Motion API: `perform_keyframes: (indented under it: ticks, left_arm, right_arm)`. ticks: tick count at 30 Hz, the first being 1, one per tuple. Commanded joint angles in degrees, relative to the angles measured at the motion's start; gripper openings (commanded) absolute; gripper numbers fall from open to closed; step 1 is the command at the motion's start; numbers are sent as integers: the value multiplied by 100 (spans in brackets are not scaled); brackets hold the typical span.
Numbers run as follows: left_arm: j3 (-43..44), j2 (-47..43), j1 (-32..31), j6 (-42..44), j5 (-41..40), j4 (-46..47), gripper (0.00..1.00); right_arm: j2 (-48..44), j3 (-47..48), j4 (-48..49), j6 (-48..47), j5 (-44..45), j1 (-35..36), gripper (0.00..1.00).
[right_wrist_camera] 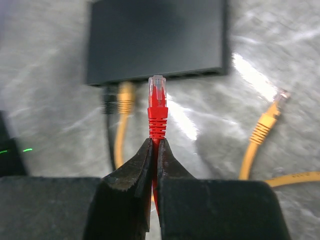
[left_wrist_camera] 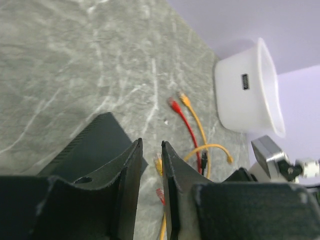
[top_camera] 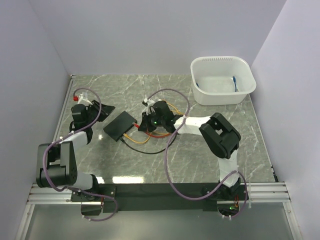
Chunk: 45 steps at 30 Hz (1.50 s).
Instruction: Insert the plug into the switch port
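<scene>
The black switch box (top_camera: 120,125) lies at the table's centre-left; it also shows in the right wrist view (right_wrist_camera: 155,40), its row of ports (right_wrist_camera: 195,75) facing my right gripper. My right gripper (right_wrist_camera: 155,142) is shut on a red cable just behind its red plug (right_wrist_camera: 157,92). The plug points at the port row and its tip is just short of it, beside a black plug (right_wrist_camera: 108,102) and a yellow plug (right_wrist_camera: 125,97) that sit in ports. My left gripper (left_wrist_camera: 150,147) hovers at the switch's far left corner (left_wrist_camera: 90,145), jaws a narrow gap apart and empty.
A white tub (top_camera: 222,80) stands at the back right. Loose yellow and red cables (top_camera: 142,137) curl to the right of the switch. A free yellow plug (right_wrist_camera: 272,112) lies to the right of the held one. Purple arm cables loop over the table.
</scene>
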Motion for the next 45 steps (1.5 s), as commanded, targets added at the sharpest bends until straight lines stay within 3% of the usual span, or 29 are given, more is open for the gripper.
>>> perform_keyframes:
  ticks: [1, 10, 21, 23, 29, 35, 39, 45]
  left_arm:
    - [-207, -307, -26, -125, 566, 1014, 29]
    - [-612, -193, -61, -740, 1322, 2657, 30]
    - [-551, -184, -483, -618, 1463, 2861, 31]
    - [-507, -210, -562, -548, 1367, 2695, 31]
    - [-533, -465, -606, -486, 1069, 2405, 30]
    - [-489, -1168, -825, -275, 58, 814, 29]
    - [-674, -1764, -958, -301, -162, 498, 30]
    - [-989, -2346, -1046, -231, -198, 286, 31]
  right_arm:
    - [-520, -293, 1308, 388, -1250, -209, 0]
    - [-547, -531, 2056, 626, -2052, -279, 0]
    - [-599, -602, 2117, 644, -1973, -288, 0]
    - [-687, -663, 2030, 591, -1702, -279, 0]
    - [-1460, -1085, 1503, -419, 608, 238, 0]
    - [-1988, -1524, 1748, -1061, 2032, 845, 0]
    - [-2050, -1621, 1854, -1482, 2580, 1180, 0]
    - [-2041, -1630, 1889, -1457, 2571, 1233, 0]
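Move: The right hand already has the red plug pinched, pointing at the switch, whose middle lies about 10 cm to its left, 2 cm ahead and some 3 cm lower. The plugged-in yellow plug is around 7 cm to its left and 2 cm back, the black plug 10 cm left and 4 cm back, and the loose yellow plug some 5 cm ahead and 2 cm right, all low. From the left hand the switch is about 5 cm back, 4 cm right and 11 cm below. Keeping its pinch on the red plug, the right hand lifts it up and some 4 cm back from the switch, pausing halfway with the fingers levelled, then rises on to about 9 cm while the wrist swings the plug forward to face the port side more squarely. The left hand, empty and partly open, rises about 9 cm while going right and back some 6 cm each, its fingers tipping up 15 degrees, to come high over the switch. ##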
